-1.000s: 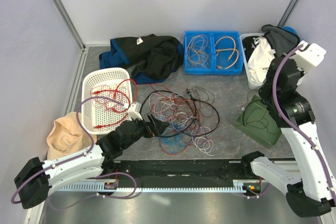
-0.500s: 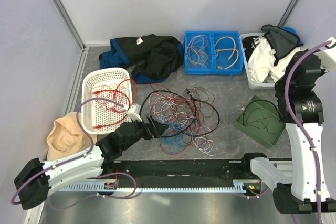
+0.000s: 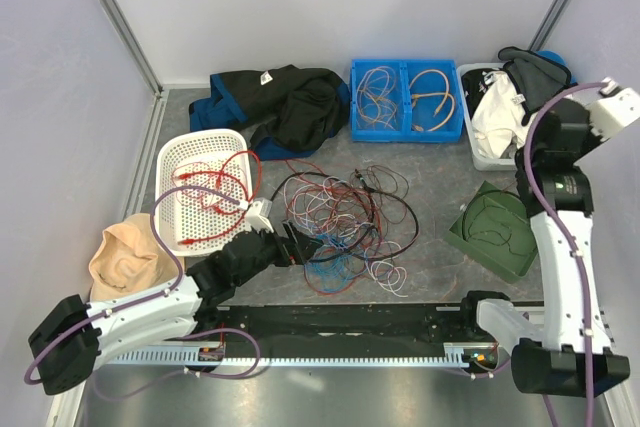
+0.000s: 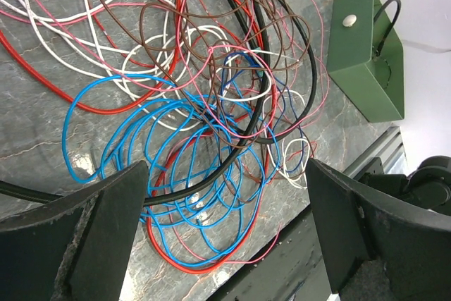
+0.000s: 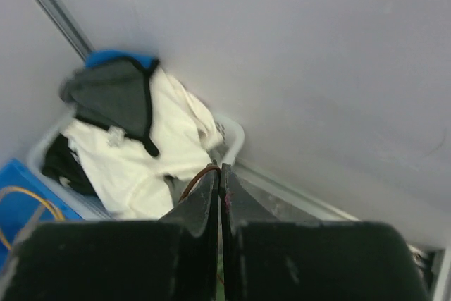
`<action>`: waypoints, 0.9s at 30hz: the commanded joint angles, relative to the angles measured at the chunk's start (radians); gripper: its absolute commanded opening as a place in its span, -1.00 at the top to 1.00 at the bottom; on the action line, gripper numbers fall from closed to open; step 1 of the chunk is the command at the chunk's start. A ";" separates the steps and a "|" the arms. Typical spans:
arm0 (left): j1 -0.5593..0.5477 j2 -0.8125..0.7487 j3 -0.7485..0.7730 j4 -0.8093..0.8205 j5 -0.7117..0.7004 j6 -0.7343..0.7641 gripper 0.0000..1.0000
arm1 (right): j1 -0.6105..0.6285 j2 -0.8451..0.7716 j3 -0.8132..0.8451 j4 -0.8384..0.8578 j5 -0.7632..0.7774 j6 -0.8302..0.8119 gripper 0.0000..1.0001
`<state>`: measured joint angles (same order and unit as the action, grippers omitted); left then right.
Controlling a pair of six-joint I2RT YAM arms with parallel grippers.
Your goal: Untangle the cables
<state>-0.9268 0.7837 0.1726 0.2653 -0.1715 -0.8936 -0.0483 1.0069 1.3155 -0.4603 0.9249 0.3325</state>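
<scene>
The cables (image 3: 345,217) lie in a loose tangle of red, black, white, pink, brown and blue wires mid-table. My left gripper (image 3: 300,242) hangs low over the tangle's near left edge. In the left wrist view the left gripper (image 4: 225,237) is open, its fingers astride a blue coil (image 4: 169,167) and a black wire, touching neither. My right gripper (image 3: 612,105) is raised high at the far right, away from the tangle. In the right wrist view the right gripper (image 5: 220,174) is shut, and a thin brown cable (image 5: 199,176) arcs out from its tips.
A white basket (image 3: 170,162) holding red cable stands at the left, with beige cloth (image 3: 125,257) beside it. At the back are a dark jacket (image 3: 285,107), a blue bin (image 3: 405,65) of wires and a white bin (image 3: 478,147) of clothes. A green tray (image 3: 495,237) sits right.
The right arm has swung to the right, away from the green tray, and now stands nearly upright. The left gripper has stayed in place over the tangle, still open.
</scene>
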 commanded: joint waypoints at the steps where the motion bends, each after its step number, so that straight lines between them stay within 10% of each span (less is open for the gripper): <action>1: -0.001 -0.012 -0.001 0.048 0.012 -0.008 -0.99 | -0.059 0.006 -0.168 0.026 -0.121 0.118 1.00; 21: -0.001 -0.023 -0.002 0.005 -0.005 -0.047 -0.99 | -0.137 0.048 -0.544 0.147 -0.422 0.345 0.97; 25: -0.001 -0.024 0.002 0.006 -0.016 -0.045 -0.99 | -0.137 -0.020 -0.567 0.144 -0.451 0.370 0.06; 27: -0.001 -0.020 0.008 0.006 -0.017 -0.042 -0.99 | -0.136 -0.083 -0.570 0.137 -0.465 0.381 -0.08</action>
<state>-0.9268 0.7666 0.1669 0.2626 -0.1738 -0.9092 -0.1810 1.0286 0.7494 -0.3515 0.4965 0.6720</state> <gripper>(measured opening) 0.993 0.479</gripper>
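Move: The right hand, shut on a thin brown cable, hangs high: the green tray lies about 37 cm below it, some 8 cm back and 8 cm to its left. The white clothes bin is about 20 cm ahead, in line sideways; the blue box is roughly 25 cm ahead and 27 cm left. From the left hand, the tray is some 44 cm right, 4 cm ahead and 8 cm lower. The right hand drops fast, about 24 cm, towards the green tray, tilting down, then half opens on the cable. ##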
